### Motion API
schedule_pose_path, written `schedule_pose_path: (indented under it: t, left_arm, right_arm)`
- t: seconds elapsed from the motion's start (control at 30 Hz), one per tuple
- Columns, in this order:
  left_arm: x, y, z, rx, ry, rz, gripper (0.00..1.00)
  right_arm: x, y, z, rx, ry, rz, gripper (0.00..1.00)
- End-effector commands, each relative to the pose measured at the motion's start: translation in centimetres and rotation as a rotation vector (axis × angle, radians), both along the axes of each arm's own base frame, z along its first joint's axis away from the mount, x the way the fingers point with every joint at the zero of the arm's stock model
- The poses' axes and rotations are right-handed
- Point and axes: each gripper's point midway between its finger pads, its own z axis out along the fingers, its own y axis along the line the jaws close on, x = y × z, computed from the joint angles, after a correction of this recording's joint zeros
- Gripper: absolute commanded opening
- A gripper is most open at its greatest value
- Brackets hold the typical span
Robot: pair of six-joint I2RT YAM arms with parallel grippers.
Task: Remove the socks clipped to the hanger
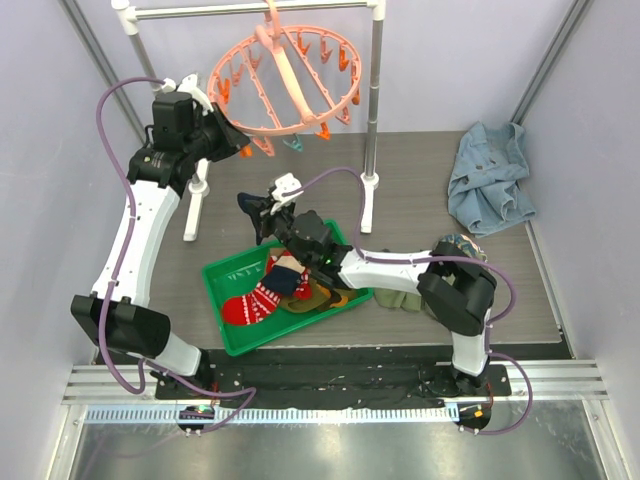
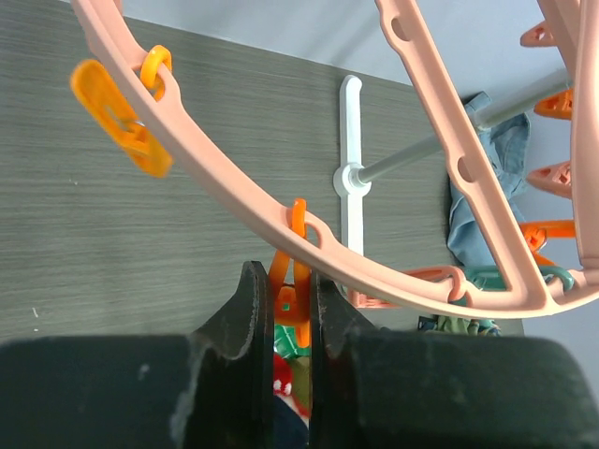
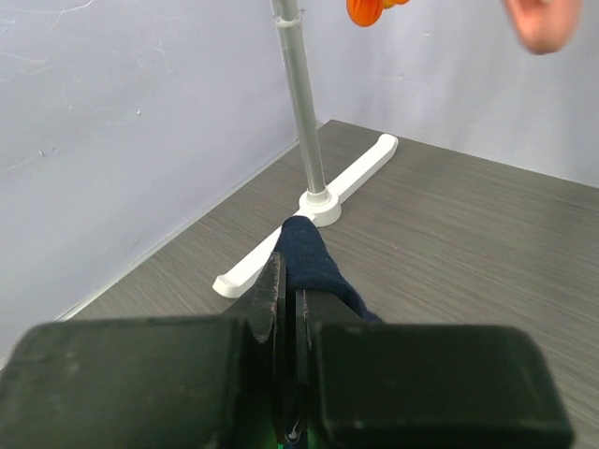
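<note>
The salmon-pink round hanger [image 1: 285,75] hangs from the white rack's top bar, and I see no sock on its pegs. My left gripper [image 1: 238,143] is at its left rim [image 2: 234,178], shut on a dangling orange peg [image 2: 292,295]. My right gripper [image 1: 272,215] is shut on a dark navy sock [image 1: 252,204], held above the table just beyond the green tray [image 1: 225,275]; in the right wrist view the sock [image 3: 314,257] sticks out past the jaws. A red patterned sock [image 1: 255,303] and an olive-brown sock [image 1: 325,297] lie in the tray.
The white pole rack [image 1: 375,100] stands at the back, its feet on the table near my right gripper [image 3: 288,281]. A blue denim garment [image 1: 490,175] lies at the right. An olive-green shirt [image 1: 405,298] lies under the right arm. Another orange peg [image 2: 117,117] dangles nearby.
</note>
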Motion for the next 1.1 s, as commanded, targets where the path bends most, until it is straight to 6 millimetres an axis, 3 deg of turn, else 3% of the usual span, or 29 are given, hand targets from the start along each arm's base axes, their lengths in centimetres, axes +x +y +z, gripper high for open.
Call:
schedule_pose_path:
  t: [0.0, 0.13, 0.37, 0.43, 0.47, 0.63, 0.67, 0.7, 0.9, 1.0, 1.03, 1.07]
  left_arm:
    - [0.1, 0.2, 2.0, 0.005, -0.058, -0.001, 0.00]
    - [-0.2, 0.3, 3.0, -0.002, -0.071, 0.001, 0.12]
    - [-1.6, -0.4, 4.6, -0.051, -0.088, -0.033, 0.45]
    - [-2.1, -0.5, 4.9, -0.065, -0.089, -0.036, 0.54]
    - [-2.6, -0.5, 5.2, -0.074, -0.092, -0.037, 0.61]
    - [-4.3, -1.9, 5.4, -0.162, -0.060, -0.098, 0.75]
    - [-4.6, -1.9, 5.2, -0.161, -0.050, -0.105, 0.93]
    - [-4.8, -1.9, 5.2, -0.157, -0.045, -0.105, 0.98]
    - [-5.7, -0.8, 4.4, -0.096, -0.048, -0.077, 1.00]
    - [-6.3, 0.3, 3.7, -0.039, -0.057, -0.047, 1.00]
    - [-6.8, 0.7, 3.5, -0.026, -0.057, -0.034, 1.00]
    - [-7.1, 1.0, 3.2, -0.008, -0.054, -0.026, 1.00]
  right_arm:
    - [-2.0, -0.8, 4.9, 0.081, -0.018, 0.039, 0.01]
    - [-3.7, -1.5, 5.4, 0.109, 0.083, 0.076, 0.02]
    - [-7.9, -1.9, 3.8, 0.126, 0.241, 0.149, 0.02]
    - [-8.2, -1.9, 3.8, 0.151, 0.282, 0.126, 0.03]
    - [-8.0, -2.1, 2.8, 0.137, 0.325, 0.101, 0.03]
    - [-8.6, -1.2, 1.5, 0.170, 0.502, 0.088, 0.02]
    - [-9.1, -1.1, 1.0, 0.172, 0.528, 0.088, 0.02]
    - [-9.3, -1.1, 1.0, 0.181, 0.535, 0.082, 0.02]
    - [-10.4, -2.0, -1.5, 0.149, 0.659, 0.037, 0.02]
    - [-10.9, -3.0, -1.6, 0.154, 0.697, 0.025, 0.01]
    - [-11.2, -3.6, -3.0, 0.148, 0.721, 0.012, 0.01]
    - [-11.2, -3.8, -3.0, 0.175, 0.718, 0.016, 0.01]
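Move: The tray's middle lies about 17 cm back, 3 cm right and 21 cm below the right hand, which already holds the navy sock; the pale-and-navy sock in the tray is some 14 cm back, 2 cm right, 19 cm below. The left fingers are closed on the orange clip, with a pink clip level, about 4 cm right, and the teal clip 1 cm ahead, 9 cm right. Right draws the pinched navy sock back 10 cm over the tray, tipping down; left releases the clip, retreating. ##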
